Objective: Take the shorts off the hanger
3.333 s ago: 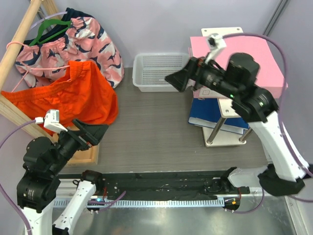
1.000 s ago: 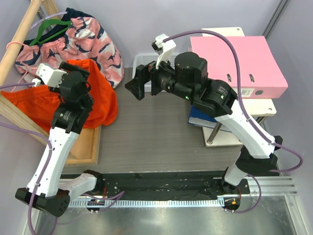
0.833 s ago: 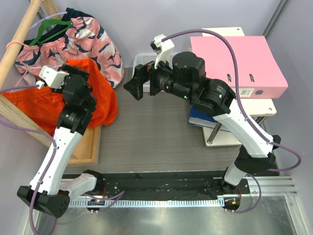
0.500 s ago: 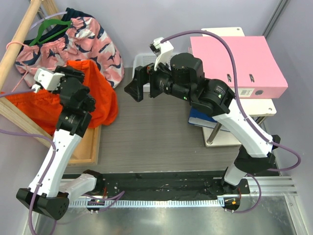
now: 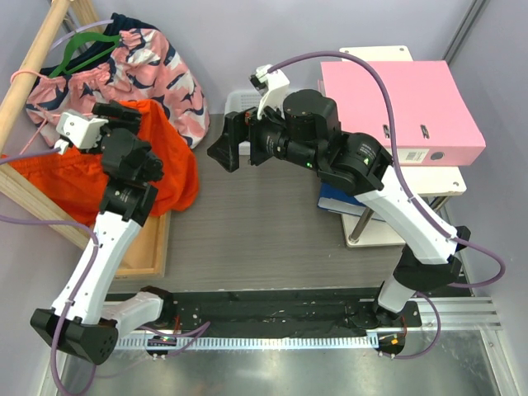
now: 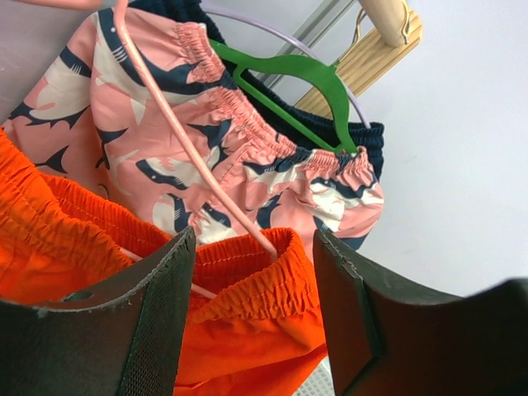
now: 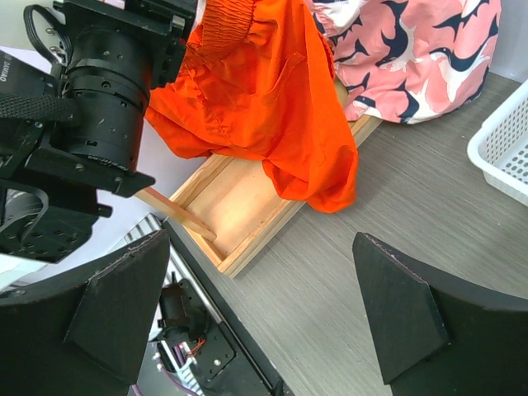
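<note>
The orange shorts [image 5: 169, 157] hang on the pale pink hanger [image 6: 177, 140] from the wooden rail [image 5: 33, 58]. In the left wrist view the shorts' elastic waistband [image 6: 256, 276] sits between my open left gripper's [image 6: 252, 330] jaws, with the hanger wire running into it. My left gripper [image 5: 115, 115] is at the shorts' top edge. My right gripper [image 5: 223, 153] is open and empty, above the table to the right of the shorts [image 7: 272, 115].
A pink patterned garment [image 5: 153, 66] hangs on a green hanger [image 6: 293, 91] behind the shorts. A wooden tray base [image 7: 223, 202] lies under the rack. A white mesh basket [image 5: 268, 115] stands behind my right arm. A pink binder [image 5: 404, 99] is at the right.
My left arm has risen from low by the tray up to the shorts' waistband. My right arm has swung left from the binder to beside the shorts.
</note>
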Robot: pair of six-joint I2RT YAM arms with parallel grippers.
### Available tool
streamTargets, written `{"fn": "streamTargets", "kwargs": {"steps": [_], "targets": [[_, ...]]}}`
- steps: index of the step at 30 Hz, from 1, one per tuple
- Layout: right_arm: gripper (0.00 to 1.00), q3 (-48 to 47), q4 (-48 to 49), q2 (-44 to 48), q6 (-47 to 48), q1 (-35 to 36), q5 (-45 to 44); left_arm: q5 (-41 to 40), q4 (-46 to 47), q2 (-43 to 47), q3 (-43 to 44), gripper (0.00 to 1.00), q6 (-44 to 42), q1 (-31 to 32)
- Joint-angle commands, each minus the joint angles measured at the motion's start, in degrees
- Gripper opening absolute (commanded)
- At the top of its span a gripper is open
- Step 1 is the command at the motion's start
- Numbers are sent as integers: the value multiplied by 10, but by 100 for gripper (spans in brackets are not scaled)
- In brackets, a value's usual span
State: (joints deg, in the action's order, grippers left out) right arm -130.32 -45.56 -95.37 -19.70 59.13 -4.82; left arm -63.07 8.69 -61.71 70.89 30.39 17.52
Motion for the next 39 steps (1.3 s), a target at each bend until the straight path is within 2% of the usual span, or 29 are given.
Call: {"fn": "streamTargets", "kwargs": {"steps": [1, 5, 16, 19, 21, 28, 39], "targets": [[98, -17, 11, 4, -9, 2, 0, -30, 105, -17, 2, 58, -28, -3], [98, -19, 10, 5, -9, 2, -8, -48, 130, -31, -2, 55, -24, -17], [98, -26, 6, -1, -5, 2, -23, -36, 143, -54, 4, 48, 30, -40], [98, -25, 6, -1, -3, 1, -23, -36, 159, -53, -10, 43, 38, -40], [99, -21, 5, -1, -4, 2, -24, -36, 160, -55, -12, 29, 38, -42], [99, -20, 2, 1, 0, 1, -32, -48, 179, -62, 9, 13, 23, -47], [99, -12, 3, 9, -2, -3, -35, -87, 200, -103, 100, 1, -12, -60]]}}
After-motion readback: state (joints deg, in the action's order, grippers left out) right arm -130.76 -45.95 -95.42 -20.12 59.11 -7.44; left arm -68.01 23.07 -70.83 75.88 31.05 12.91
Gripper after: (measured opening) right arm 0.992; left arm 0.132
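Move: The left hand's half-open fingers straddle the orange shorts' waistband corner, where the pink hanger's end sits, about 2 cm ahead and 2 cm left, nearly level. The pink hanger's hook is some 16 cm left, 4 cm ahead and 8 cm higher; the green hanger lies about 15 cm ahead, 9 cm left, slightly higher. From the right hand, that corner is roughly 12 cm ahead, 28 cm left and 2 cm lower. The left fingers pinch the orange waistband corner together with the end of the pink hanger: the hand eases about 3 cm forward and left onto it while the fingers close from about half open to nearly shut. Keeping that grip, it lifts some 3 cm at the end, the fingertips tilting up about 10 degrees and turning slightly counter-clockwise. ##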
